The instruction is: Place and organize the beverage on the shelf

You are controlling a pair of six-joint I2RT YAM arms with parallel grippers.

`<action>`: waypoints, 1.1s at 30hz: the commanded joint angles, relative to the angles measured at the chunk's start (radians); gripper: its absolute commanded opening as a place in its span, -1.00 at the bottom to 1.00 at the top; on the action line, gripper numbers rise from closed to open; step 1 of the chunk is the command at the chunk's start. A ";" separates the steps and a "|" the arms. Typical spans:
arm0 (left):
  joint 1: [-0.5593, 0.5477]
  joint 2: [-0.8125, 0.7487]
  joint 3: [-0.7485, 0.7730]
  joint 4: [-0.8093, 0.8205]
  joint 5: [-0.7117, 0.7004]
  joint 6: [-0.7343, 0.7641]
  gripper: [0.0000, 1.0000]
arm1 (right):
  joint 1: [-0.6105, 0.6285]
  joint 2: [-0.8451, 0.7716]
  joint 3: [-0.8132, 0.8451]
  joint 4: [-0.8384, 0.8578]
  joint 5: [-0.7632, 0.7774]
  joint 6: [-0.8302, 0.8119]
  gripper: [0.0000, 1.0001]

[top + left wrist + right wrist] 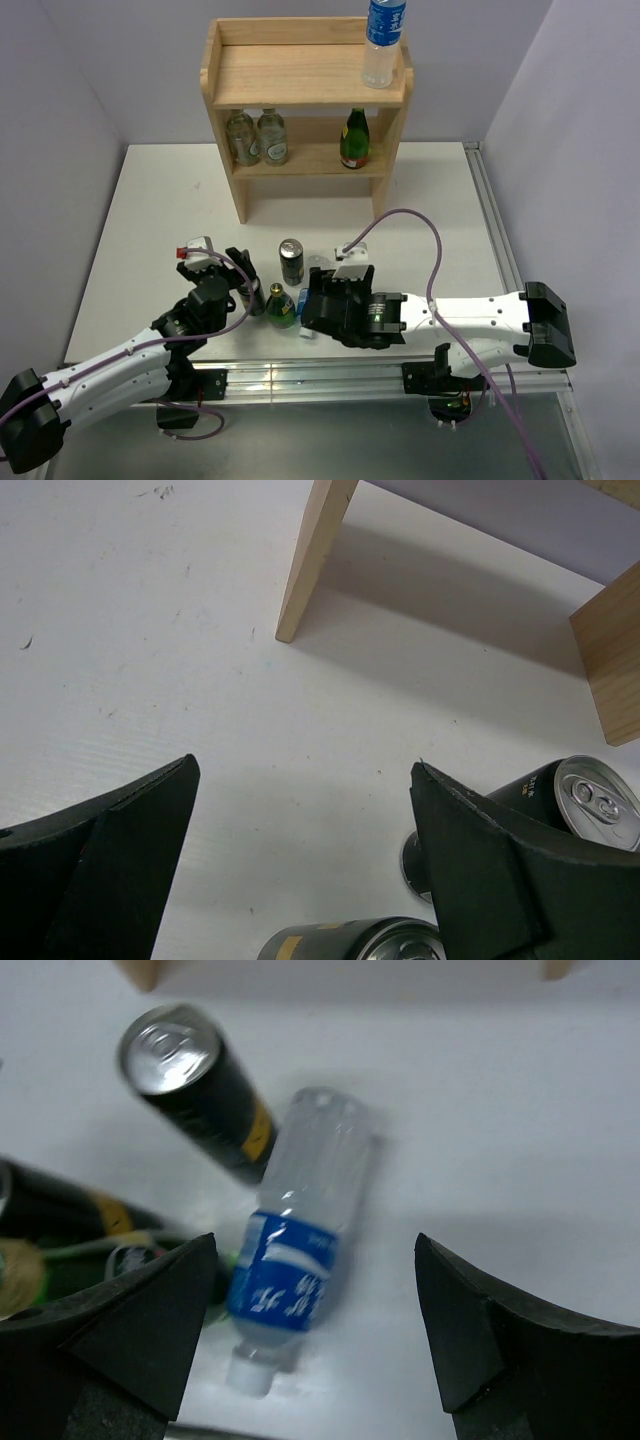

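The wooden shelf (300, 85) stands at the back. A water bottle (385, 40) is upright on its top tier, and a green bottle (354, 138) and two pale glass bottles (257, 137) stand on the lower tier. On the table a dark can (291, 262) stands upright beside a green bottle (281, 305). A second water bottle (300, 1260) lies flat, its white cap toward me, below my open right gripper (315, 1240), nearer its left finger. My left gripper (305, 765) is open over bare table, with one can (590, 800) past its right finger and another can (350, 942) at the frame's bottom.
The shelf's left leg (315, 560) stands ahead of the left gripper. A metal rail (300, 375) runs along the near table edge. Grey walls close in the table on three sides. The right arm's cable (430, 250) loops over the table.
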 commanded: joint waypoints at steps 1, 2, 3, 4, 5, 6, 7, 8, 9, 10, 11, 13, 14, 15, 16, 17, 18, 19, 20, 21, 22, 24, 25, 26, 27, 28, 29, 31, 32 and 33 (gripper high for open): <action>0.004 -0.007 0.025 0.004 -0.002 -0.013 0.87 | 0.065 0.017 0.070 -0.051 -0.125 0.119 0.74; 0.004 -0.014 0.022 0.004 -0.003 -0.013 0.88 | 0.079 0.018 0.076 -0.058 -0.131 0.142 0.74; 0.004 -0.017 0.022 0.003 -0.002 -0.014 0.88 | 0.092 0.026 0.087 -0.093 -0.134 0.171 0.75; 0.004 -0.020 0.019 0.004 -0.002 -0.013 0.88 | 0.111 0.029 0.090 -0.111 -0.139 0.223 0.74; 0.004 -0.025 0.019 0.004 0.000 -0.013 0.88 | 0.115 0.035 0.087 -0.138 -0.143 0.248 0.75; 0.006 -0.027 0.019 0.004 0.001 -0.013 0.88 | 0.119 0.037 0.081 -0.141 -0.153 0.269 0.75; 0.004 -0.027 0.017 0.004 0.001 -0.013 0.88 | 0.119 0.040 0.073 -0.138 -0.172 0.297 0.76; 0.004 -0.027 0.019 0.004 0.001 -0.013 0.88 | 0.119 0.044 0.061 -0.131 -0.186 0.306 0.76; 0.006 -0.025 0.017 0.004 0.003 -0.014 0.88 | 0.119 0.049 0.040 -0.097 -0.200 0.312 0.76; 0.004 -0.024 0.019 0.004 0.001 -0.014 0.88 | 0.120 0.055 0.030 -0.074 -0.232 0.315 0.76; 0.006 -0.024 0.020 0.004 0.001 -0.014 0.88 | 0.119 0.064 0.021 -0.060 -0.245 0.326 0.76; 0.004 -0.025 0.020 0.001 0.001 -0.014 0.88 | 0.119 0.110 0.027 -0.057 -0.263 0.360 0.77; 0.004 -0.028 0.017 0.003 0.003 -0.014 0.88 | 0.117 0.145 0.036 -0.060 -0.265 0.369 0.78; 0.004 -0.030 0.017 0.004 0.004 -0.014 0.88 | 0.114 0.162 0.038 -0.056 -0.272 0.374 0.78; 0.004 -0.036 0.014 0.004 0.004 -0.014 0.88 | 0.108 0.191 0.040 -0.046 -0.303 0.372 0.79; 0.004 -0.037 0.012 0.004 0.004 -0.014 0.88 | 0.087 0.204 0.036 -0.016 -0.317 0.369 0.78; 0.004 -0.040 0.012 0.003 0.004 -0.014 0.88 | 0.079 0.213 0.033 -0.002 -0.329 0.363 0.78; 0.004 -0.042 0.011 0.004 0.007 -0.014 0.88 | 0.073 0.219 0.035 0.010 -0.335 0.360 0.77; 0.004 -0.043 0.011 0.004 0.007 -0.014 0.88 | 0.073 0.235 0.039 0.014 -0.337 0.364 0.77; 0.004 -0.043 0.011 0.004 0.006 -0.014 0.88 | 0.073 0.242 0.044 0.004 -0.334 0.372 0.77; 0.006 -0.042 0.011 0.004 0.006 -0.013 0.88 | 0.071 0.248 0.049 -0.002 -0.337 0.381 0.77; 0.004 -0.040 0.011 0.006 0.006 -0.013 0.88 | 0.073 0.268 0.063 -0.014 -0.340 0.386 0.77; 0.004 -0.039 0.012 0.007 0.006 -0.013 0.88 | 0.071 0.273 0.066 -0.016 -0.344 0.391 0.77; 0.006 -0.037 0.012 0.007 0.004 -0.013 0.88 | 0.071 0.288 0.070 -0.010 -0.349 0.391 0.77; 0.004 -0.037 0.012 0.006 0.003 -0.013 0.88 | 0.071 0.294 0.072 -0.009 -0.361 0.401 0.76; 0.004 -0.039 0.012 0.006 0.003 -0.013 0.88 | 0.071 0.305 0.072 -0.003 -0.370 0.403 0.76; 0.006 -0.040 0.011 0.007 0.004 -0.013 0.88 | 0.071 0.328 0.073 0.006 -0.380 0.404 0.75; 0.004 -0.045 0.009 0.007 0.003 -0.013 0.88 | 0.073 0.354 0.082 0.012 -0.390 0.417 0.73; 0.004 -0.051 0.008 0.009 0.004 -0.013 0.88 | 0.073 0.376 0.092 0.009 -0.386 0.421 0.72; 0.004 -0.051 0.008 0.009 0.006 -0.013 0.88 | 0.074 0.383 0.095 -0.006 -0.381 0.430 0.72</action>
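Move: The water bottle lies on its side, neck towards the robot; its middle is about 5 cm ahead of the right hand, 7 cm to the left and 14 cm below. The small green bottle stands some 15 cm to the hand's left and 1 cm back, and the nearer black can about 10 cm ahead and 13 cm left. From the left hand, the water bottle lies roughly 20 cm to the right, 2 cm back and 12 cm below. The open right hand first swings back and left, about 6 cm each way in all, to get behind the neck end of the lying water bottle, then sinks about 12 cm towards its cap, just right of the green bottle. As it goes, the wrist tips the fingers some 25 degrees further down, and they stay wide open, ending close above and behind the cap, with no touch to be seen. ##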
